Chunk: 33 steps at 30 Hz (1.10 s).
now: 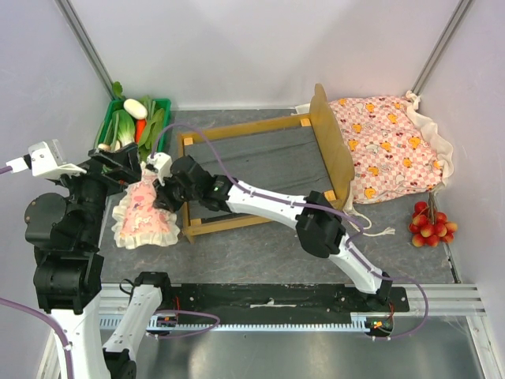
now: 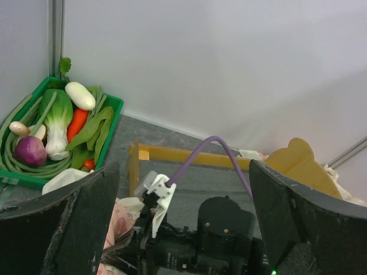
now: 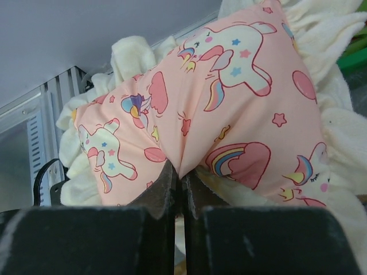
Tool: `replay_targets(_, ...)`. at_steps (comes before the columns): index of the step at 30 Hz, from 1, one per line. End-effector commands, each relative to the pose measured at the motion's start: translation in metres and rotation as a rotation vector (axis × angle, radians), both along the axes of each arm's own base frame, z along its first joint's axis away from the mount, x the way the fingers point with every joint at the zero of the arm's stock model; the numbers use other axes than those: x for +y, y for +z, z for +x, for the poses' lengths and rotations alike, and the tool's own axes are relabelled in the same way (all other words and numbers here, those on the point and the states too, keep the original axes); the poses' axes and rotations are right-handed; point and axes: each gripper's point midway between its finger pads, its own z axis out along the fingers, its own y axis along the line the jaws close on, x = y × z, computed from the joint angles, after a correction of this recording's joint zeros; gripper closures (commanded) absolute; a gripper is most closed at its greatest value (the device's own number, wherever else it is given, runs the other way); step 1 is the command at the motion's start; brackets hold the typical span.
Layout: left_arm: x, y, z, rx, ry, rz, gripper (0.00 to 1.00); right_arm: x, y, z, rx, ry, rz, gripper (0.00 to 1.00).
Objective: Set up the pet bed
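Observation:
The pet bed point(image 1: 260, 162), a light-wood frame with a dark grey base, lies in the middle of the mat, its headboard point(image 1: 331, 142) on the right. Its far rail also shows in the left wrist view. A pink unicorn-print frilled pillow point(image 1: 146, 212) lies just left of the frame. My right gripper point(image 1: 163, 193) reaches across the bed and is shut on a fold of that pillow point(image 3: 229, 97), with the fabric pinched between its fingertips point(image 3: 182, 177). My left gripper point(image 2: 183, 229) hangs open above the pillow's left side point(image 1: 118, 162), holding nothing. The pink-checked mattress point(image 1: 387, 146) lies right of the headboard.
A green basket point(image 1: 166, 103) of toy vegetables stands at the back left corner, its rim point(image 2: 114, 102) also in the left wrist view. A bunch of red fruit point(image 1: 430, 225) lies at the right edge. White walls close in the mat on three sides.

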Motion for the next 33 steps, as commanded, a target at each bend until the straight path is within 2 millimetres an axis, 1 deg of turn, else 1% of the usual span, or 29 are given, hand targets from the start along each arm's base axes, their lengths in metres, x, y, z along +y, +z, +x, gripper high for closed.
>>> replay_targets(1, 0.001, 0.005, -0.005, -0.009, 0.006, -0.023, 0.01, 0.026, 0.021, -0.004, -0.028, -0.015, 0.099, 0.86)
replay_targets(2, 0.001, 0.004, -0.004, -0.003, 0.006, -0.022, 0.01, 0.028, 0.014, -0.004, -0.018, -0.021, 0.092, 0.62)
replay_targets(4, 0.000, 0.003, -0.002, 0.003, 0.003, -0.021, 0.01, 0.030, 0.017, -0.003, -0.029, -0.022, 0.096, 0.50)
replay_targets(5, 0.000, 0.003, -0.002, 0.005, 0.000, -0.021, 0.01, 0.026, 0.028, 0.006, -0.053, -0.043, 0.108, 0.41)
replay_targets(7, 0.000, 0.003, -0.002, 0.003, 0.000, -0.019, 0.01, 0.018, 0.037, 0.016, -0.062, -0.061, 0.117, 0.37)
replay_targets(8, 0.000, 0.004, -0.003, 0.003, 0.003, -0.021, 0.01, 0.005, 0.060, 0.028, -0.076, -0.089, 0.144, 0.36)
replay_targets(9, 0.001, 0.005, -0.003, 0.000, 0.006, -0.018, 0.01, -0.006, 0.055, 0.032, -0.076, -0.104, 0.125, 0.35)
replay_targets(10, 0.001, 0.006, -0.004, -0.003, 0.008, -0.019, 0.01, -0.014, 0.064, 0.038, -0.094, -0.118, 0.138, 0.35)
replay_targets(11, 0.002, 0.006, -0.004, -0.003, 0.014, -0.021, 0.01, -0.034, 0.101, 0.046, -0.132, -0.147, 0.185, 0.34)
replay_targets(12, 0.002, 0.006, -0.003, -0.002, 0.015, -0.022, 0.01, -0.046, 0.093, 0.048, -0.142, -0.158, 0.165, 0.34)
replay_targets(13, 0.002, 0.006, -0.002, -0.002, 0.014, -0.021, 0.01, -0.057, 0.108, 0.051, -0.162, -0.168, 0.191, 0.34)
replay_targets(14, 0.002, 0.005, 0.000, 0.004, 0.012, -0.023, 0.01, -0.082, 0.147, 0.054, -0.198, -0.203, 0.239, 0.33)
replay_targets(15, 0.001, 0.004, 0.002, 0.006, 0.010, -0.026, 0.01, -0.101, 0.137, 0.059, -0.205, -0.255, 0.204, 0.33)
replay_targets(16, 0.001, 0.004, 0.003, 0.007, 0.009, -0.029, 0.01, -0.119, 0.144, 0.063, -0.222, -0.298, 0.207, 0.33)
replay_targets(17, 0.000, 0.001, 0.004, 0.015, 0.004, -0.030, 0.01, -0.154, 0.180, 0.067, -0.262, -0.369, 0.250, 0.32)
replay_targets(18, 0.000, 0.001, 0.005, 0.011, 0.002, -0.035, 0.01, -0.187, 0.162, 0.083, -0.262, -0.508, 0.179, 0.30)
replay_targets(19, -0.001, 0.000, 0.007, 0.014, 0.000, -0.037, 0.01, -0.210, 0.167, 0.089, -0.268, -0.570, 0.180, 0.29)
replay_targets(20, -0.002, -0.004, 0.010, 0.023, -0.003, -0.039, 0.01, -0.261, 0.196, 0.100, -0.296, -0.670, 0.211, 0.27)
replay_targets(21, -0.003, -0.006, 0.014, 0.034, -0.009, -0.042, 0.01, -0.289, 0.180, 0.105, -0.283, -0.729, 0.165, 0.25)
replay_targets(22, -0.004, -0.008, 0.017, 0.043, -0.013, -0.044, 0.01, -0.326, 0.185, 0.116, -0.286, -0.851, 0.163, 0.24)
replay_targets(23, -0.007, -0.010, 0.020, 0.053, -0.029, -0.046, 0.00, -0.380, 0.209, 0.125, -0.317, -0.973, 0.193, 0.20)
replay_targets(25, -0.011, -0.016, 0.029, 0.076, -0.052, -0.056, 0.00, -0.437, 0.209, 0.131, -0.334, -1.106, 0.154, 0.13)
replay_targets(26, -0.016, -0.020, 0.034, 0.090, -0.076, -0.057, 0.00, -0.488, 0.218, 0.141, -0.342, -1.224, 0.166, 0.13)
replay_targets(27, -0.021, -0.023, 0.037, 0.102, -0.103, -0.065, 0.00, -0.511, 0.210, 0.144, -0.308, -1.270, 0.141, 0.12)
replay_targets(28, -0.024, -0.028, 0.044, 0.120, -0.118, -0.070, 0.00, -0.562, 0.206, 0.154, -0.286, -1.381, 0.134, 0.12)
replay_targets(29, -0.030, -0.031, 0.047, 0.129, -0.153, -0.074, 0.01, -0.571, 0.196, 0.159, -0.202, -1.384, 0.177, 0.12)
replay_targets(31, -0.036, -0.035, 0.052, 0.147, -0.184, -0.078, 0.00, -0.605, 0.158, 0.162, -0.064, -1.454, 0.160, 0.11)
replay_targets(32, -0.039, -0.041, 0.054, 0.171, -0.201, -0.079, 0.00, -0.637, 0.139, 0.163, 0.024, -1.529, 0.192, 0.11)
replay_targets(33, -0.041, -0.044, 0.056, 0.184, -0.210, -0.077, 0.00, -0.650, 0.104, 0.160, 0.116, -1.582, 0.175, 0.11)
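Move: My right hand holds the pink pillow, whose resting spot beside the bed lies about 7 cm to the left, 4 cm back and 14 cm below. The bed's left rail is some 7 cm ahead, 4 cm right; the vegetable basket about 22 cm ahead, 13 cm left. The blanket waits roughly 74 cm right and 23 cm ahead. From my high left hand the pillow is some 3 cm left, level fore and aft, 34 cm below. I dip my right hand a couple of centimetres while its fingers open wide and let go of the pillow, then sweep it right about 60 cm, rising and reaching forward over the bed towards the blanket, turning some 85 degrees clockwise, and just starting to sink. Late on, my open left hand eases forward and down about 5 cm, tipping down slightly. ##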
